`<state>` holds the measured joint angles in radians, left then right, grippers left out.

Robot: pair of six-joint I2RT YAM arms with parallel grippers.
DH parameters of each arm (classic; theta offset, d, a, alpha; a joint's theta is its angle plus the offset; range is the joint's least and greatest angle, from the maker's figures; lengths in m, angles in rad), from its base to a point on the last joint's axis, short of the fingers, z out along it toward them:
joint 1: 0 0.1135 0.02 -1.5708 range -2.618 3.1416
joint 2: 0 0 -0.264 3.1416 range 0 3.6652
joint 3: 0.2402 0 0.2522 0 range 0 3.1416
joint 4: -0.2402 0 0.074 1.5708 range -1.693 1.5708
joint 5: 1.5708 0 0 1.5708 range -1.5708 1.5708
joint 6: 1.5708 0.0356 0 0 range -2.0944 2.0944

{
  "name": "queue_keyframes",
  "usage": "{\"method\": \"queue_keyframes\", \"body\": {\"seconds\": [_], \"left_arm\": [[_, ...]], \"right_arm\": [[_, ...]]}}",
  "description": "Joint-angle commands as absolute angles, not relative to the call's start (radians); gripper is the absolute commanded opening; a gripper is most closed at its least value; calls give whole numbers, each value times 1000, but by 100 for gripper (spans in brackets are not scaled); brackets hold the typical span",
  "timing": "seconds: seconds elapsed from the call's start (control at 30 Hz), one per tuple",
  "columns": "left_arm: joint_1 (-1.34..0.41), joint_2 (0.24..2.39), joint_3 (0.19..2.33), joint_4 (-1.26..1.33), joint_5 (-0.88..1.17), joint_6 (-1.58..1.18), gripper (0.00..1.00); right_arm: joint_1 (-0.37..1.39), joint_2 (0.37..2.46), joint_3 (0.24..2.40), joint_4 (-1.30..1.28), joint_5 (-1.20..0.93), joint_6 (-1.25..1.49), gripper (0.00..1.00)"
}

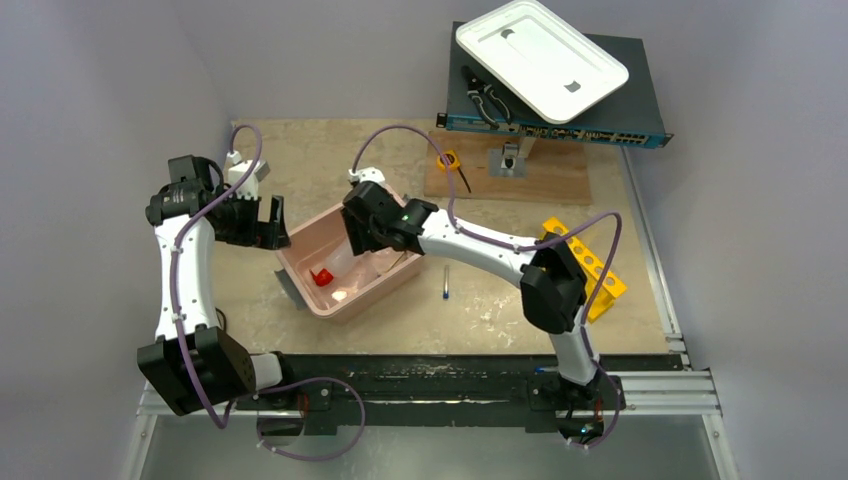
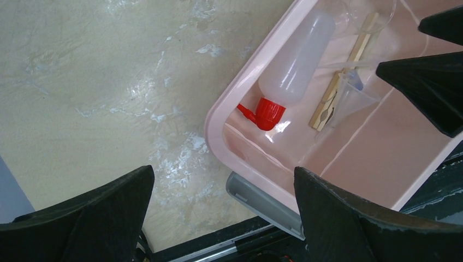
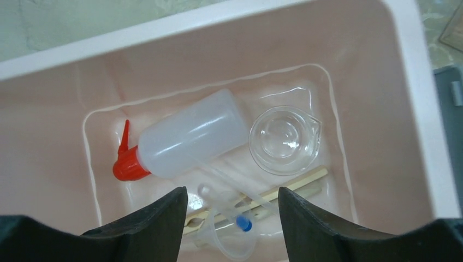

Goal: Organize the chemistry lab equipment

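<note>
A pink bin [image 1: 300,290] holds the translucent squeeze bottle [image 3: 191,136] with its red nozzle, a clear beaker [image 3: 284,139], wooden sticks [image 3: 306,177], a funnel [image 3: 224,240] and a thin clear tube with a blue tip [image 3: 244,222]. My right gripper [image 3: 232,191] hangs open over the bin, and the tube lies loose below the gap, touching neither finger. My left gripper [image 2: 223,170] stands wide open and empty at the bin's left corner [image 2: 229,109]. Another blue-tipped tube [image 1: 445,283] lies on the table. The yellow holed rack [image 1: 590,265] sits behind the right arm.
A white tray [image 1: 540,58] rests on a black box at the back right, with black-handled pliers [image 1: 485,95] beside it. A yellow tape measure [image 1: 449,160] lies on a wooden board [image 1: 540,175]. A grey piece [image 2: 262,199] sticks out under the bin's near edge.
</note>
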<state>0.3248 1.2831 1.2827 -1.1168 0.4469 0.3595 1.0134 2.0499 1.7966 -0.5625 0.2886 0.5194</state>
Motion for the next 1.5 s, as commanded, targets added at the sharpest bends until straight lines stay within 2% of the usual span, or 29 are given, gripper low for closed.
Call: {"method": "queue_keyframes", "body": {"seconds": [0.0,0.37,0.5,0.63,0.93,1.37,1.47], "left_arm": [[323,1274,1289,-1109,472,375,100],[325,1275,1294,-1110,475,373,100],[324,1272,1298,-1110,474,372,100],[324,1275,1295,-1105,466,365,100],[323,1271,1294,-1116,467,362,100],[324,1261,1287,-1125,445,376,100],[324,1263,1289,-1125,446,374,100]], "right_arm": [[1009,1880,1811,-571,355,506,61],[958,1453,1232,-455,420,626,59],[953,1372,1018,-400,428,687,60],[953,1361,904,-348,415,734,60],[953,1506,888,-247,427,746,57],[919,1645,890,-172,449,768,43],[915,1651,879,-169,452,777,35]]}}
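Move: The last test tube with the blue cap lies on the bare table about 18 cm to the right of the right hand, 4 cm back and 13 cm below. That hand is over the pink box, whose middle is about 1 cm ahead and 1 cm left, 8 cm down; in it, the wash bottle is some 3 cm ahead and 4 cm left, 10 cm below. From the left hand the tube is about 34 cm right, level fore and aft, and 19 cm down. Towards the blue-capped test tube left on the table the right hand swings out of the box in an arc: up some 10 cm and right over the rim, then down about 20 cm beside the box, ending roughly 18 cm right and 5 cm back. The wrist turns some 20 degrees clockwise and the empty fingers narrow partway around the tube's capped end, without a visible grip. ##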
